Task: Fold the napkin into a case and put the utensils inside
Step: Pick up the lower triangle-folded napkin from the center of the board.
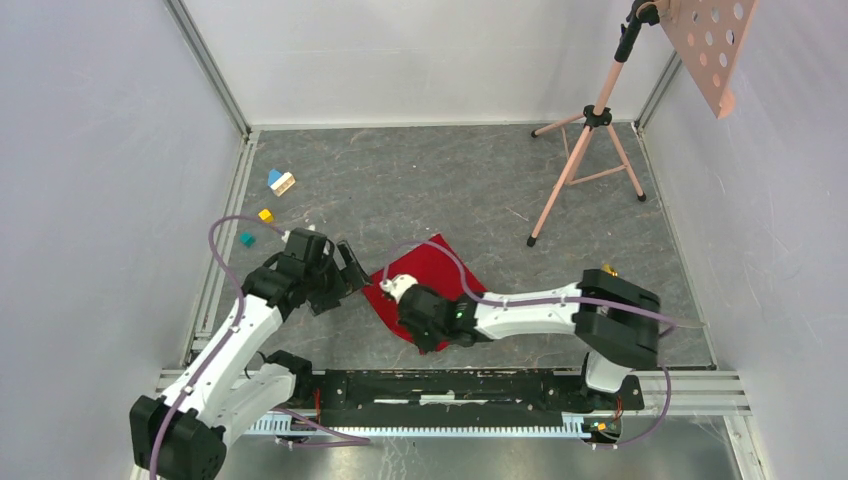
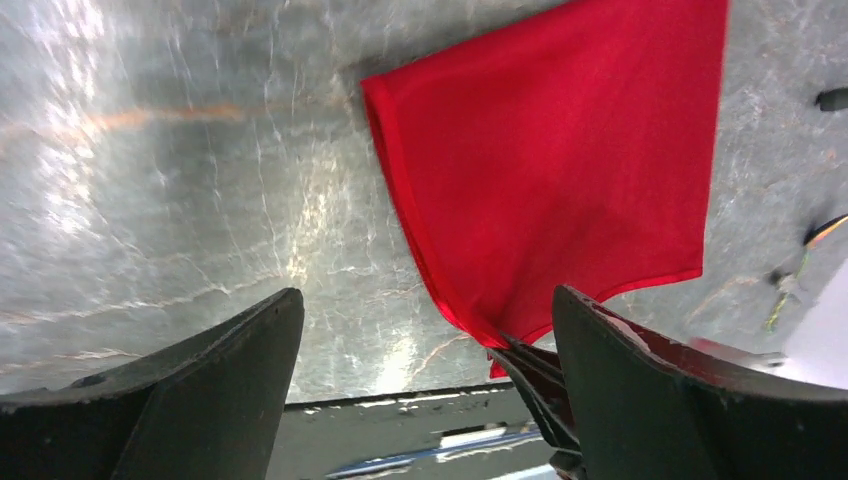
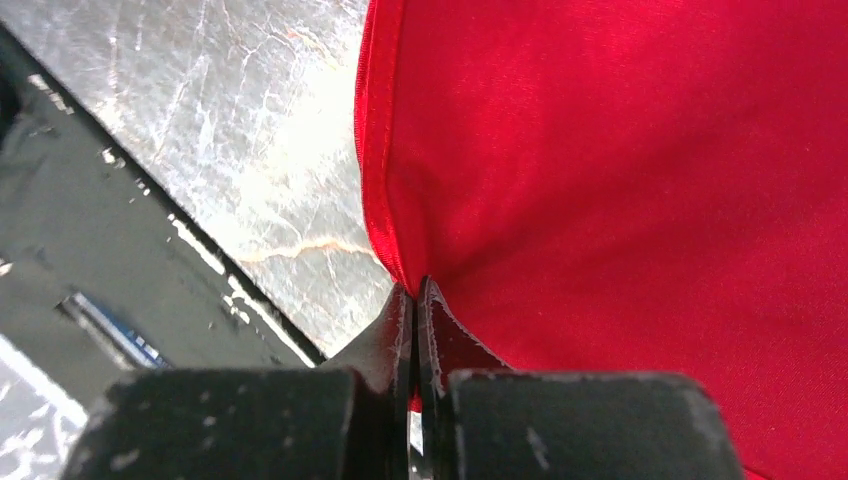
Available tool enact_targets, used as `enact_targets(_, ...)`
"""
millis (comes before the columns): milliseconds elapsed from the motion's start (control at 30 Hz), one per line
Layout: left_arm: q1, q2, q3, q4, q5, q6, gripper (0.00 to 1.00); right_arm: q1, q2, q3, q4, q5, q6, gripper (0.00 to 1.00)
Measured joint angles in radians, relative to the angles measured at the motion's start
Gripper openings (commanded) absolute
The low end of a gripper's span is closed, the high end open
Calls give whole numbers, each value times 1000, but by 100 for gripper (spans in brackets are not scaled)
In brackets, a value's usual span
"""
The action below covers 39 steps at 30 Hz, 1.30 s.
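The red napkin [image 1: 432, 262] lies flat on the grey table, turned like a diamond; it also fills about the right half of the right wrist view [image 3: 620, 180]. My right gripper [image 1: 418, 338] is shut on the napkin's near corner, the hem pinched between its tips [image 3: 415, 290]. My left gripper [image 1: 352, 270] hovers open just left of the napkin, nothing between its fingers [image 2: 425, 320]. In the left wrist view the napkin [image 2: 560, 170] reaches down to the right gripper's fingers [image 2: 540, 372] at that corner. The utensils are out of view, and the case is yet to be folded from the napkin.
Small toy blocks sit at the back left: a blue-and-white one [image 1: 281, 182], a yellow one [image 1: 265, 215] and a teal one [image 1: 246, 239]. A pink tripod [image 1: 590, 150] stands at the back right. A black rail [image 1: 450, 385] runs along the near edge. Walls close in both sides.
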Motion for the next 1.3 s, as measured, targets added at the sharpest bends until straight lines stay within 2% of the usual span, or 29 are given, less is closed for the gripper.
enact_targets(100, 26, 4, -101, 69, 71, -92, 100, -48, -86, -92, 77, -96, 7, 0)
enact_targets(233, 41, 21, -256, 241, 198, -232, 100, -107, -152, -156, 194, -195, 26, 0)
enact_targets(433, 41, 110, -323, 416, 281, -323, 100, -167, -200, -237, 308, -298, 53, 0)
enact_targets(567, 41, 169, -336, 526, 297, -339, 95, -195, -216, -282, 371, -347, 75, 1)
enact_targets(733, 42, 240, -344, 615, 295, -338, 82, -221, -230, -340, 439, -402, 105, 0)
enact_targets(800, 43, 266, -337, 633, 291, -337, 81, -229, -238, -354, 454, -419, 113, 1)
enact_targets(1067, 59, 327, -296, 657, 249, -317, 77, -266, -293, -386, 507, -468, 135, 1)
enact_targets(1300, 68, 328, -284, 650, 186, -257, 67, -287, -304, -417, 549, -499, 153, 0)
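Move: The napkin's left corner lies about 5 cm ahead of the left hand, 4 cm to its right and 11 cm below. Its far corner is some 15 cm ahead, 19 cm to the right. The teal block stands roughly 13 cm ahead and 20 cm to the left of that hand. From the right hand, which already pinches the near corner, the left corner is about 14 cm ahead, 12 cm to the left and 1 cm lower. Down and to the right, rolling its left side lower, the left hand drops about 8 cm to board height, then slides forward beside the napkin's left corner, its wide-open fingers closing partway around the cloth. Meanwhile the right hand rises roughly 6 cm, still pinching the near corner, its fingers swinging some 35 degrees to point more leftward. ##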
